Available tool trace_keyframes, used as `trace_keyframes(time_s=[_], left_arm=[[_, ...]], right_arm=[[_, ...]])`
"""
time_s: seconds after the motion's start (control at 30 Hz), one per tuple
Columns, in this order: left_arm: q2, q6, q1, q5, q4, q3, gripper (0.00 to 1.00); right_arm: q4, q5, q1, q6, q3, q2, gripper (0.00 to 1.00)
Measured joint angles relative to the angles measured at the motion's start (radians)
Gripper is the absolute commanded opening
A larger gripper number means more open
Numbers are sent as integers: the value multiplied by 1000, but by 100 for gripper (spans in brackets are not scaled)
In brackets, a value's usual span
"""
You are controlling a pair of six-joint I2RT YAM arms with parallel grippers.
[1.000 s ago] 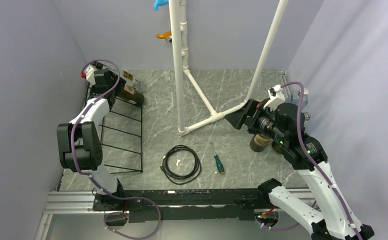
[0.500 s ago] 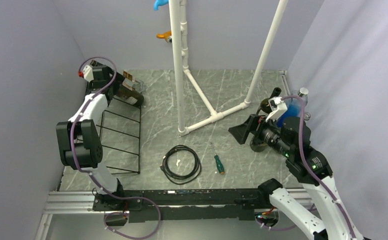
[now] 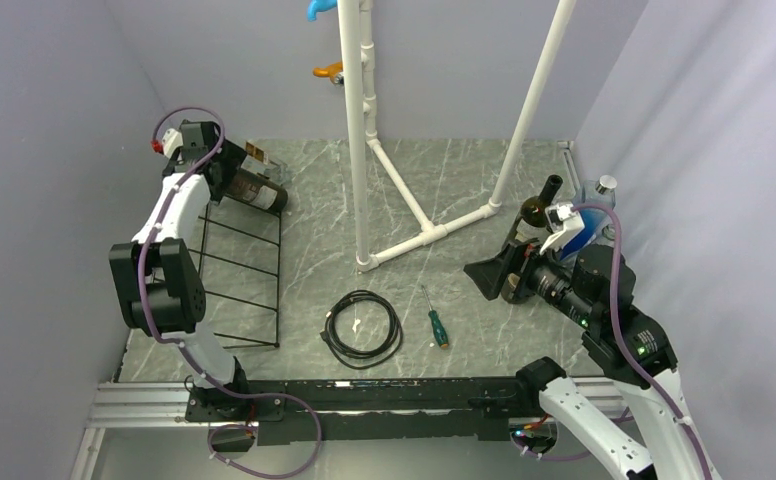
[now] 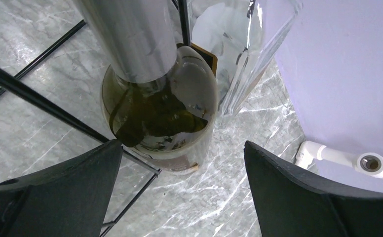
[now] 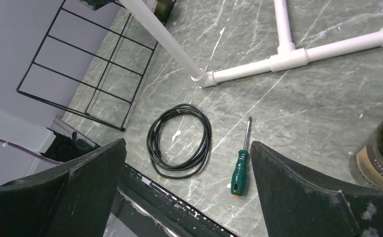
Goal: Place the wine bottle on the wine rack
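Note:
A dark green wine bottle with a silver foil neck lies on its side across the top bars of the black wire wine rack, at the far left by the wall. My left gripper hangs just behind the neck, open. In the left wrist view the bottle's body sits beyond the gripper, with nothing between the fingers. My right gripper hovers open over the floor at the right, nothing in it.
A clear bottle lies beside the wine bottle. White pipe frame stands mid-table. A coiled black cable and a green screwdriver lie near the front. An upright dark bottle and a blue-tinted one stand behind the right gripper.
My left gripper opened fully and barely moved. My right arm pulled back slightly to the near right, uncovering more of the upright bottles.

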Motion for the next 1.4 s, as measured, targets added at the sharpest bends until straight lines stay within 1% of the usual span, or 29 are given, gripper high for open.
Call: trace_keyframes(time_s=[0.13,0.33,0.4,0.47,0.57,0.67,0.77,0.87,0.93,1.03,1.2,1.33,1.4], left_arm=[[0,4,-2,2,-67,34,100],[-2,64,-2,-2,-177,103,99],[-7,79,-2,4,-195,131,100],[-37,95,-8,16,-200,127,100],[-119,117,-37,35,-189,72,100],[-232,153,-101,66,-183,-1,100],[-307,206,-154,106,-179,-33,97],[-368,275,-183,150,-179,-59,97],[-409,330,-206,160,-178,-81,98],[-501,417,-277,176,-177,-137,98],[-689,531,-391,227,-151,-288,98],[-769,587,-470,276,-128,-370,98],[-797,599,-508,326,-108,-419,98]], right_arm=[[5,17,0,24,-9,0,100],[11,60,0,68,-43,-1,100],[10,81,0,80,-49,-4,100],[10,105,0,89,-52,-8,100],[9,141,0,96,-52,-11,100],[-7,181,0,95,-42,-1,100],[-27,221,0,92,-9,26,100],[-40,253,0,84,24,50,100],[-50,275,0,76,52,63,100],[-77,323,0,53,121,91,100],[-117,425,0,-6,232,122,100],[-145,521,0,-57,299,149,100],[-162,580,0,-82,316,163,100]])
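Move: My right hand, empty, goes for the front dark wine bottle, standing some 8 cm ahead, 14 cm to the right and about 16 cm below. From that bottle, a second dark bottle stands roughly 8 cm farther out, and a blue bottle about 10 cm right and 7 cm out. For my left hand the same bottle is about 60 cm right and 24 cm back; the bottle just laid on the rack lies right at its open fingers, a clear one some 7 cm farther out. My left hand, already open, draws back off the laid bottle, then lifts and sweeps back and to the right, about 20 cm each way and some 9 cm up, turning clockwise by around 60 degrees towards the middle of the table. Meanwhile my open right hand dips slightly, then swings about 9 cm right, rising and edging forward towards the front bottle, turning clockwise some 30 degrees. ##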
